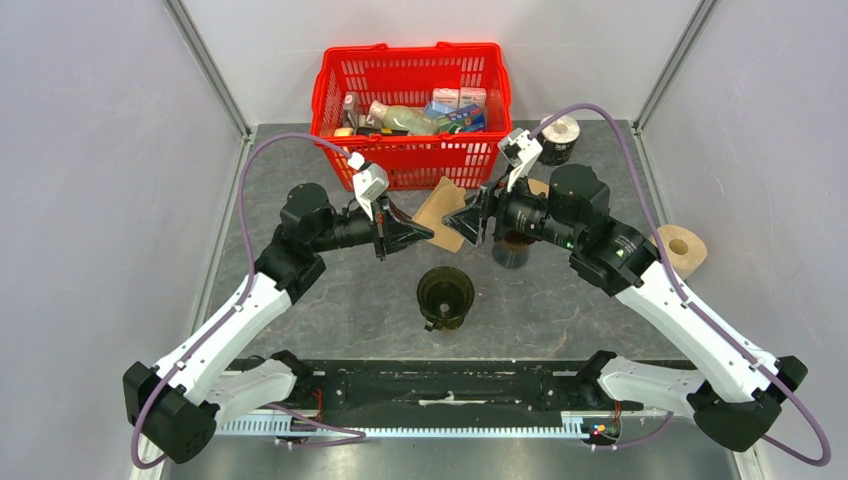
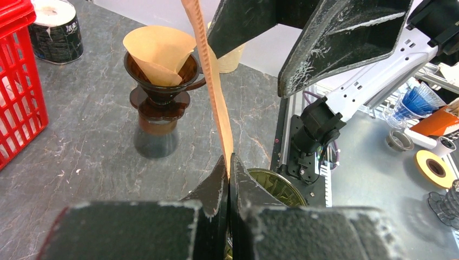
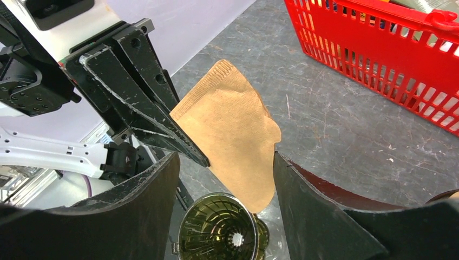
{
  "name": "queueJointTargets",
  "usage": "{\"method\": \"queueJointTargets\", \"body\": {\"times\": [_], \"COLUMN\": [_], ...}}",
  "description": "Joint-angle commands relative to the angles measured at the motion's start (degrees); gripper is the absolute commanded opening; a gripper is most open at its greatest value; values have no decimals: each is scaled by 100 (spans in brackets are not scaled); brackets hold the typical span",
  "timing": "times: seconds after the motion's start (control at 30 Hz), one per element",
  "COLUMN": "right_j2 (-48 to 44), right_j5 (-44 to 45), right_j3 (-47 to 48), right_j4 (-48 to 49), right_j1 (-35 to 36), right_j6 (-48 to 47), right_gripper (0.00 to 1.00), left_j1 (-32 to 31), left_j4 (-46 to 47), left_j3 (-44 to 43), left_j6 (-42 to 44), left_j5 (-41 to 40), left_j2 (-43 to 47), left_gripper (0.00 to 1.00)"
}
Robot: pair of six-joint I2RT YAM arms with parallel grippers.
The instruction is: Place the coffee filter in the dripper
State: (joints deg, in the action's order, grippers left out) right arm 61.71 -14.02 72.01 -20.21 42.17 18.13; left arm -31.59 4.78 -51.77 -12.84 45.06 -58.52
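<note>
A flat brown coffee filter [image 1: 440, 207] hangs in the air above the table, and my left gripper [image 1: 422, 237] is shut on its lower left edge. In the left wrist view the filter [image 2: 212, 86] shows edge-on, rising from the shut left gripper [image 2: 228, 162]. My right gripper [image 3: 225, 155] is open, its fingers standing on either side of the filter [image 3: 233, 132]. The empty olive glass dripper [image 1: 445, 292] stands on the table just below both grippers, its ribbed dripper [image 3: 216, 232] mouth facing up.
A second dripper [image 2: 159, 76] with a filter in it stands on a glass server under the right arm. A red basket [image 1: 410, 100] of groceries is at the back. A dark tape roll [image 1: 560, 140] and a paper roll [image 1: 685, 248] lie to the right.
</note>
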Motion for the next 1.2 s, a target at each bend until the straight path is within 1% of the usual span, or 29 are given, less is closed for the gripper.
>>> {"method": "queueJointTargets", "body": {"times": [0.0,0.37,0.5,0.7,0.73,0.8,0.87,0.97,1.03,1.07,1.17], "right_j2": [-131,31,143,294,322,350,369,394,414,424,420], "right_j5": [-198,-611,-236,4,53,237,436,622,632,663,762], "right_j3": [-20,39,93,137,143,148,148,147,151,144,97], "right_j4": [224,283,183,189,189,215,220,247,281,291,340], "right_j1": [9,10,9,9,4,9,10,10,10,6,9], "right_j6": [110,226,111,98,98,107,103,43,-14,-40,-123], "right_gripper": [72,69,69,62,59,50,35,17,3,0,0], "left_j1": [4,4,4,4,4,4,-2,4,4,-2,4], "left_j4": [129,118,129,199,199,208,217,217,217,217,217], "left_j3": [-88,-132,-98,-19,-18,-9,0,9,13,15,43], "left_j6": [92,102,149,210,220,230,229,238,247,255,282], "left_j5": [-76,-61,44,157,204,249,232,232,258,272,297], "left_j2": [2,-70,-20,83,87,103,115,121,125,122,148], "left_gripper": [2,2,2,2,2,2,2,2,2,2,2]}}
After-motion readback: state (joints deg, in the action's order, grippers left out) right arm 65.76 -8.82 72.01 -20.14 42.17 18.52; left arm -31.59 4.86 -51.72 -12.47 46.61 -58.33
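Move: The coffee filter is in my shut left fingers. Its middle lies about 3 cm to the left of my open right hand, 1 cm ahead and 1 cm lower. From my left hand it is some 3 cm ahead, 2 cm right and 3 cm up. The green dripper stands about 8 cm back, 2 cm left and 20 cm below my right hand. The brown dripper, already lined, is roughly 3 cm ahead, 12 cm right and 20 cm below that hand. With my right fingers open, I ease back and left about 1 cm beside the filter, then swing forward about 4 cm while sinking some 2.5 cm. On the way I shut the fingers fully, pinching the filter's free side, and the hand turns a few degrees clockwise. My left hand keeps its grip on the filter, almost still. ##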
